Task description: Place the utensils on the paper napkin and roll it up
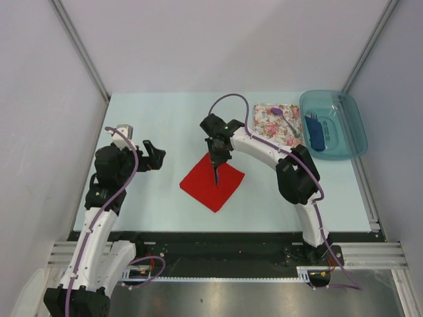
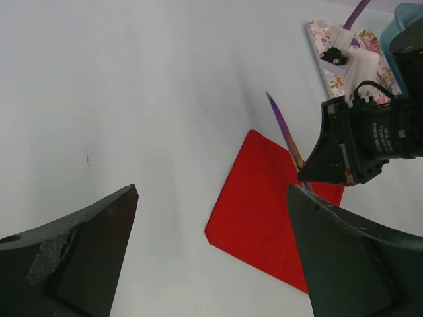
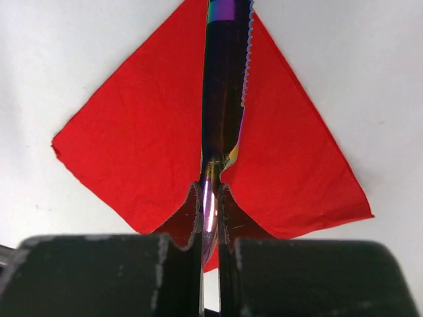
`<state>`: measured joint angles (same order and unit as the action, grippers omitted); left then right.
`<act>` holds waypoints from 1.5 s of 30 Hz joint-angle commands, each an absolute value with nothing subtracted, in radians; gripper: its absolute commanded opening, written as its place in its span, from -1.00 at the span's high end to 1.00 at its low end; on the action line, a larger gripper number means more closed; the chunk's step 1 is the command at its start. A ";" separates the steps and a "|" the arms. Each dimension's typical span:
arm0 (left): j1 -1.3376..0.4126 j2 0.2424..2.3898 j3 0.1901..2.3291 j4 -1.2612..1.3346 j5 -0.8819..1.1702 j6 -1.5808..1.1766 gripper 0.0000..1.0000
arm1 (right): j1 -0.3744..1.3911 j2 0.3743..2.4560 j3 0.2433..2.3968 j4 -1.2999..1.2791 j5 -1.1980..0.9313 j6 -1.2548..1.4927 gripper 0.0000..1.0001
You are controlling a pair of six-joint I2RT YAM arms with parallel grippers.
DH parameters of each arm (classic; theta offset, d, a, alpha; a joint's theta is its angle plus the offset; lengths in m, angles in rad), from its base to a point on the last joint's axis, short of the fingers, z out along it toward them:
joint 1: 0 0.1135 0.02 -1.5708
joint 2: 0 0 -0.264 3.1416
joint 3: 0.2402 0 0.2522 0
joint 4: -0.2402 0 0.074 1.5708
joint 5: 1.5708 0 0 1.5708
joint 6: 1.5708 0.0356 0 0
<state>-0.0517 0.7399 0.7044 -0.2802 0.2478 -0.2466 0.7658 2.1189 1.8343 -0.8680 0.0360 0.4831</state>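
Observation:
The red paper napkin [image 1: 201, 186] lies as a diamond near the table's middle. My right gripper [image 1: 215, 160] hangs over it, shut on the handle of a slim iridescent purple knife [image 3: 225, 99] with a serrated edge. The blade points down across the napkin [image 3: 132, 145], and whether it touches the paper I cannot tell. The right gripper [image 3: 209, 191] pinches the handle tightly. My left gripper [image 1: 155, 157] is open to the left of the napkin, with nothing between its fingers; its wrist view shows the napkin [image 2: 264, 211] and the knife [image 2: 283, 124]. A purple utensil [image 1: 279, 112] rests on a floral napkin.
A white floral napkin [image 1: 271, 127] lies at the back right. Beside it a teal plastic tray [image 1: 355, 115] holds a dark blue item with a fork-like utensil [image 1: 314, 129]. Metal frame rails run along the table's sides.

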 commanded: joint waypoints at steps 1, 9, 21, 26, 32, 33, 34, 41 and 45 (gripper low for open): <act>-0.046 0.729 0.681 -0.215 0.275 -0.290 -0.99 | 0.782 2.154 1.868 -0.841 0.054 0.520 1.00; -0.046 0.724 0.655 -0.206 0.281 -0.304 -0.99 | 0.790 2.217 1.913 -0.841 0.052 0.528 1.00; -0.046 0.715 0.635 -0.192 0.268 -0.296 -0.99 | 0.788 2.255 1.899 -0.841 0.031 0.545 1.00; -0.046 0.715 0.630 -0.190 0.264 -0.296 -0.99 | 0.787 2.270 1.905 -0.839 0.023 0.541 1.00; -0.045 0.719 0.630 -0.190 0.256 -0.296 -0.99 | 0.779 2.290 1.882 -0.841 0.011 0.548 0.84; -0.044 0.719 0.630 -0.190 0.256 -0.296 -0.99 | 0.775 2.292 1.879 -0.839 0.011 0.548 0.77; -0.044 0.719 0.630 -0.190 0.256 -0.296 -0.99 | 0.773 2.293 1.876 -0.838 0.009 0.548 0.71; -0.045 0.721 0.635 -0.196 0.259 -0.293 -0.99 | 0.765 2.284 1.878 -0.838 -0.003 0.551 0.35; -0.046 0.719 0.644 -0.207 0.256 -0.288 -1.00 | 0.764 2.243 1.916 -0.850 -0.012 0.532 0.21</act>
<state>-0.0517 0.7265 0.6338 -0.2256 0.2649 -0.2882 0.7700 2.2822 1.8744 -0.8429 -0.0128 0.5446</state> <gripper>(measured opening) 0.996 0.382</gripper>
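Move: The right gripper holds the knife about 7 cm above the table, over the far half of the red paper napkin, whose middle is about 5 cm back and 2 cm to its left. The floral cloth lies some 15 cm ahead and 23 cm to the right; the spoon on it is roughly 17 cm ahead and 26 cm to the right. From the left gripper, the napkin's middle is about 18 cm to the right, roughly level fore-and-aft, some 21 cm below. Lower the right gripper about 6 cm onto the red napkin, quickly at first and then easing down, drifting a good centimetre left and keeping the knife lengthwise, pointing away from the base. Once down, hold the hand there and open the fingers to about a third to let go of the knife. ##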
